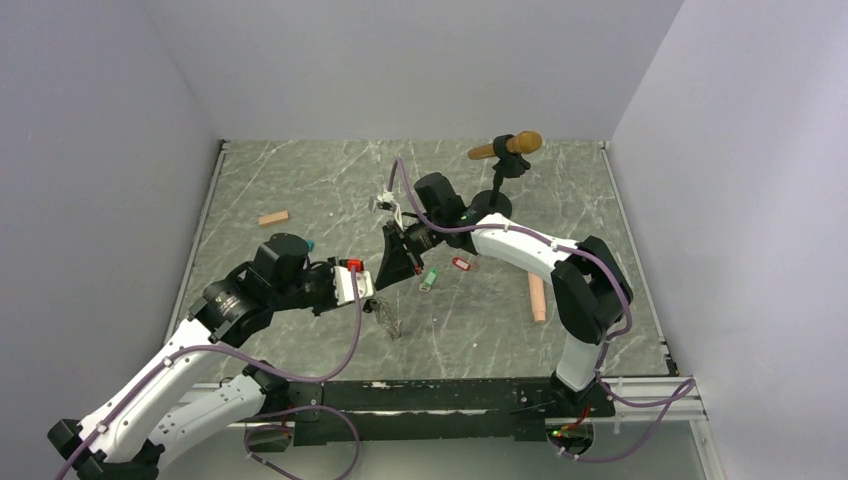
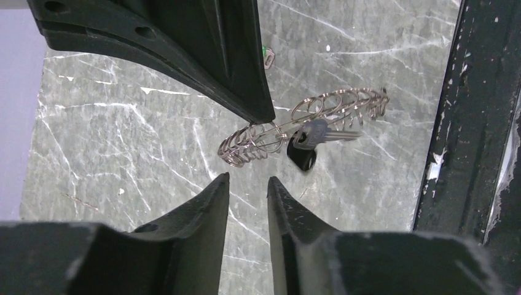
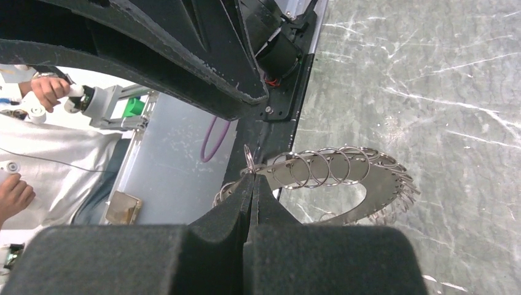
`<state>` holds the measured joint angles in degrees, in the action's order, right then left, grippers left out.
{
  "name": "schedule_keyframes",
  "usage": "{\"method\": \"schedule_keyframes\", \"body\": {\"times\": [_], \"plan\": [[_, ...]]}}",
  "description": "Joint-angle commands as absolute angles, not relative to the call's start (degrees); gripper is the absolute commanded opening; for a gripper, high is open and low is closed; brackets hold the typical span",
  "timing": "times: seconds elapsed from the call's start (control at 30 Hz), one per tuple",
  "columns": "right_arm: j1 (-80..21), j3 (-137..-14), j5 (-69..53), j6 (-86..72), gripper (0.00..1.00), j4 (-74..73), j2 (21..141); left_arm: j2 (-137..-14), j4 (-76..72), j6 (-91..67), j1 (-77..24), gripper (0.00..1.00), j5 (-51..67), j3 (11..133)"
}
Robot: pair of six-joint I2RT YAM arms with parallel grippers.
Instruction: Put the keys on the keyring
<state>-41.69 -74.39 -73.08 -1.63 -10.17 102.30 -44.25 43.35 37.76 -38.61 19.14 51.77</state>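
Observation:
The keyring (image 3: 368, 184), a dark toothed metal ring carrying wire loops, hangs above the marble floor, and my right gripper (image 3: 252, 178) is shut on its rim. In the left wrist view the keyring (image 2: 319, 110) carries one key with a black tag (image 2: 302, 153), which dangles below it. My left gripper (image 2: 248, 183) sits just short of the ring, its jaws a little apart with nothing between them. From above, both grippers meet mid-table: the left gripper (image 1: 370, 298), the right gripper (image 1: 384, 288) and the keyring (image 1: 388, 322). A green-tagged key (image 1: 429, 278) and a red-tagged key (image 1: 460, 264) lie loose to the right.
A microphone (image 1: 510, 147) on its stand rises at the back right. Tan wooden blocks lie at the back left (image 1: 273, 217) and at the right (image 1: 538, 297). A small teal block (image 1: 309, 243) sits by the left arm. The black base rail (image 1: 450, 395) runs along the near edge.

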Motion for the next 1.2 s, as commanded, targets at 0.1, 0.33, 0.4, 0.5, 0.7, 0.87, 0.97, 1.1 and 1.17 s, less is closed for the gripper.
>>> {"method": "schedule_keyframes", "body": {"times": [0.1, 0.33, 0.4, 0.5, 0.7, 0.87, 0.97, 1.1, 1.17], "plan": [[-41.4, -77.1, -72.6, 1.2, 0.00, -11.3, 99.2, -41.7, 40.7, 34.3, -38.8, 0.40, 16.8, 51.5], [-41.5, -83.3, -65.1, 14.2, 0.00, -25.6, 99.7, -38.0, 37.7, 28.3, -38.6, 0.54, 8.7, 48.0], [-41.4, -86.6, -60.6, 19.5, 0.00, -31.0, 100.1, -37.3, 35.4, 24.1, -38.1, 0.61, 5.0, 45.9], [-41.4, -91.0, -53.3, 25.1, 0.00, -36.1, 100.7, -37.1, 32.5, 18.2, -34.8, 0.77, 1.5, 43.6], [-40.4, -97.8, -40.2, 30.3, 0.00, -39.5, 104.2, -34.8, 26.4, 12.6, -26.6, 0.97, -2.8, 39.3], [-39.4, -104.7, -27.0, 33.5, 0.00, -38.5, 109.6, -31.9, 21.0, 11.0, -25.4, 0.99, -6.1, 34.5], [-37.6, -109.1, -24.8, 34.2, 0.00, -38.2, 112.4, -31.1, 20.9, 11.6, -25.4, 0.99, -6.9, 34.3], [-36.6, -114.5, -22.4, 35.1, 0.00, -38.4, 116.3, -30.3, 20.5, 12.0, -25.4, 0.99, -6.9, 34.0], [-36.5, -116.9, -22.2, 34.9, 0.00, -38.8, 118.2, -30.4, 20.8, 12.0, -25.4, 0.99, -7.5, 34.3]]}}
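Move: Your right gripper holds the keyring. The black key lies about 27 cm ahead of it, 11 cm to its right and 19 cm below. At that same table height, the blue key lies 25 cm ahead and 16 cm right, the green key 11 cm ahead and 10 cm right. From your left gripper, just freed, the keyring's middle is about 4 cm right, 3 cm back and 5 cm below; the black key is some 28 cm ahead, 12 cm right and 21 cm below. Carry the keyring forward some 21 cm with the right gripper kept shut on its rim, towards the black key. On the way, tip the fingers from nearly level to slanting well down and swing them clockwise. Meanwhile draw the left gripper clear of the keyring, left about 10 cm and somewhat forward, opening it wide and turning it counter-clockwise. ##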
